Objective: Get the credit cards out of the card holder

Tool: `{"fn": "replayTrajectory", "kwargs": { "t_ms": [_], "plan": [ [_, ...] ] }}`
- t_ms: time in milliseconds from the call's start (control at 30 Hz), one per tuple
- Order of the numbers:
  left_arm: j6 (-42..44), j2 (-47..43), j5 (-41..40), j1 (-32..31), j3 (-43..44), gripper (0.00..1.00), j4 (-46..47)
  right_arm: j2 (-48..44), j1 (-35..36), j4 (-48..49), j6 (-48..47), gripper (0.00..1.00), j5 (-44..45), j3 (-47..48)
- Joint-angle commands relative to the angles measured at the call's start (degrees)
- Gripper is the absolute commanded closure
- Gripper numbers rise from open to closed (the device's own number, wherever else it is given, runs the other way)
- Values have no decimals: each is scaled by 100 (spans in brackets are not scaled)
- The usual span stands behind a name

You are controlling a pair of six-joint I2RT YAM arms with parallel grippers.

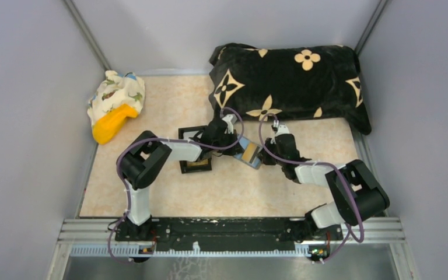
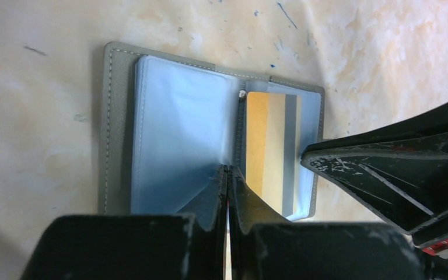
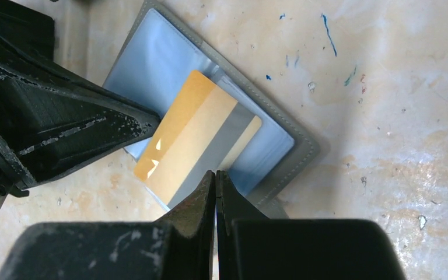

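The grey card holder lies open on the table between both grippers, its light-blue sleeves facing up. A gold credit card with a grey stripe sits in one sleeve. My left gripper is shut, with its tips down on the sleeves by the spine. My right gripper is also shut, its tips against the card's long edge. Whether either one pinches anything does not show. The same card appears in the left wrist view, next to the right fingers.
A black box lies under the left forearm. A black pillow with gold flowers fills the back right. A patterned cloth with a yellow object sits at the back left. Grey walls close in on three sides.
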Motion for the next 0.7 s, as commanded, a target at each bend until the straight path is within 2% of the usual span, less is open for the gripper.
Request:
{"fn": "replayTrajectory", "kwargs": {
  "t_ms": [0,133,300,400,467,667],
  "plan": [
    [-138,211,803,51,-122,97,483,-66,-43,254,77,100,-105,-45],
    [-384,236,1445,183,-358,94,1106,103,-79,365,88,100,-177,-98],
    [-538,204,1827,345,-436,73,1172,299,-202,643,181,100,-315,-275],
    [-857,216,2179,500,-661,58,1596,346,-365,841,278,100,-481,-421],
    [-973,254,2296,552,-748,52,1777,383,-460,927,299,100,-574,-472],
    [-1070,383,2360,564,-749,49,1916,399,-480,893,222,100,-518,-521]
  ]
}}
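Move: Right in front of the shut left fingertips, the striped credit card lies about 3 cm to their right, level fore and aft and 1 cm below. The open card holder beneath it is centred some 1 cm ahead and 1 cm right of them, and the black tray about 15 cm left, level with them. From the right hand, the card is about 3 cm left and 1 cm ahead, the holder's middle 5 cm left and 2 cm ahead. Drawing back about 2.5 cm along the card's left edge towards its near end, the left hand first slips slightly right, then returns left and rises some 1.5 cm, rolling left side down about 15 degrees as its fingers open about halfway. The right hand, still shut, keeps its tips at the card's right edge, sinking and easing right by about 1 cm. ##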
